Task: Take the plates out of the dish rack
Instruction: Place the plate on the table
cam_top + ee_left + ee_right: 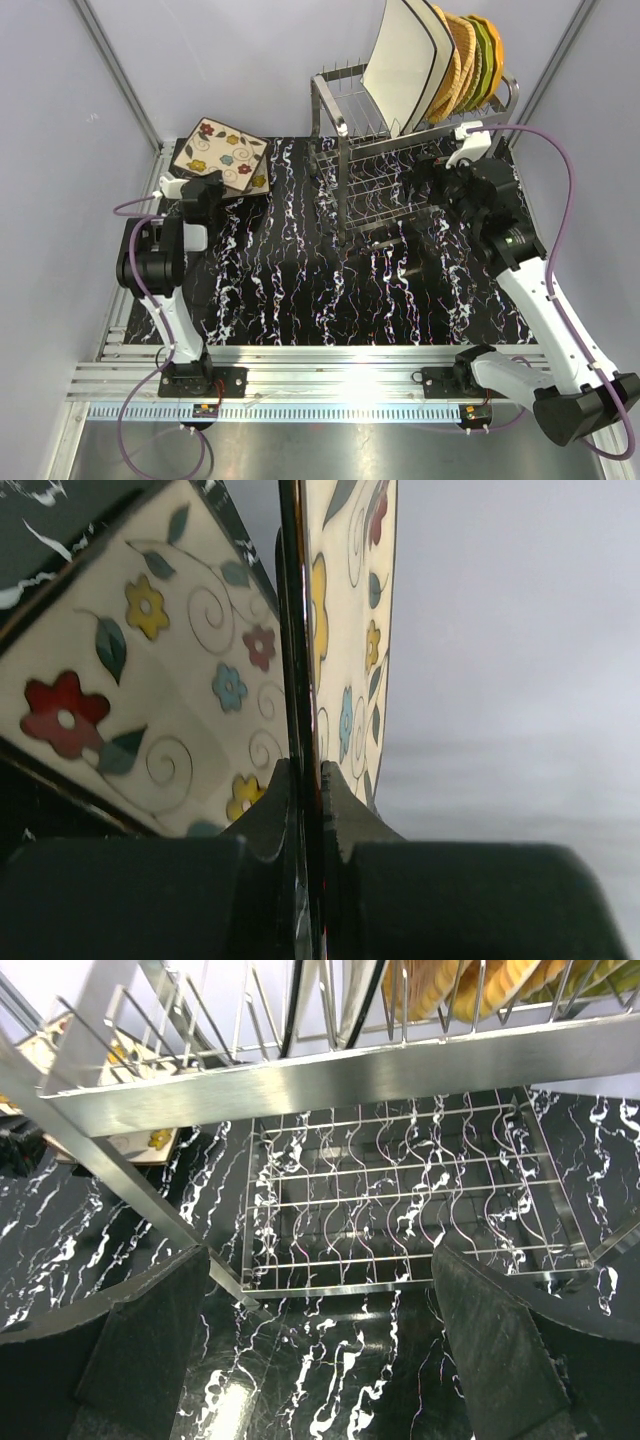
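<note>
The silver wire dish rack point(352, 125) stands at the back right of the mat. Its upper tier holds upright plates: cream square ones point(405, 60), woven orange-tan ones point(455, 70), a green one point(481, 50) and an orange one point(495, 62). A flower-patterned square plate point(222, 152) lies at the far left. My left gripper point(205, 188) is shut on its near rim, and the dark rim is pinched between the fingers point(272, 800). My right gripper point(432, 178) is open and empty at the rack's right side, well above the lower tier point(400, 1200).
The black marbled mat point(300, 290) covers the table. Walls and a slanted frame post point(120, 70) close in the far left corner behind the flowered plate. The rack's upper rail point(330, 1075) runs just above my right gripper point(320, 1300).
</note>
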`<state>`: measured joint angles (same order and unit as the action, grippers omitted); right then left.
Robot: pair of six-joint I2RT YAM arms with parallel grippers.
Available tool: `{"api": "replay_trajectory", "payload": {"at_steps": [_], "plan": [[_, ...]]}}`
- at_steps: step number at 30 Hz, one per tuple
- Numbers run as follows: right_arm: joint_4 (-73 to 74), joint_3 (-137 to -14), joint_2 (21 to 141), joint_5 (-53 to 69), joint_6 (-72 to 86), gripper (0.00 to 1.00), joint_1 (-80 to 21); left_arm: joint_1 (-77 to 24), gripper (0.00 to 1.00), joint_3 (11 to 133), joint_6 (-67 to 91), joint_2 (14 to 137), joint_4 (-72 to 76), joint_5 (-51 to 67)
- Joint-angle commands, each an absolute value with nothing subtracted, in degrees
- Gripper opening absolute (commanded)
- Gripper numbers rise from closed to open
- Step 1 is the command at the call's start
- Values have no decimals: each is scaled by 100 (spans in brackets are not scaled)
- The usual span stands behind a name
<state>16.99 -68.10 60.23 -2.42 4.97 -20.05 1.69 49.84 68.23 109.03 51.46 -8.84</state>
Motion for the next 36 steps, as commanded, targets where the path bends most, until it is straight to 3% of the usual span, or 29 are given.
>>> {"api": "replay_trajectory", "payload": {"at_steps": [1,14,36], "plan": [[1424,-6882,6108,-255,580,100,-1942,115,0,5764,7093,10985,7348,-1546],[1406,-6926,6205,-246,571,100,-1819,-272,0,6539,7751,11856,6927,-2636],[1415,-6952,6126,-229,580,100,-1696,-633,3,7013,8490,12199,5687,-3762]]}}
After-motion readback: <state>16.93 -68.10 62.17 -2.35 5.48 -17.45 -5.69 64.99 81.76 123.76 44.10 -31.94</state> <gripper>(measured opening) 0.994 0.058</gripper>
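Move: The left hand has the flowered plate by its near edge. The plate already on the table, which it is to go on top of, has its middle about 10 cm ahead of that hand, some 3 cm right and 10 cm below. The dish rack's middle is about 46 cm to this hand's right, 5 cm farther out and 5 cm higher. From the idle right hand, the table plate lies roughly 26 cm ahead, 44 cm left and 32 cm below. The left hand, keeping its shut grip on the plate's near edge, eases forward about 5 cm over the plate on the table while sinking, then stops going out and keeps lowering towards it, nearly 5 cm down in all. All along, the wrist swings counter-clockwise by some 20 degrees and rolls a little, left side down, to turn the slanting plate square with the one below. ##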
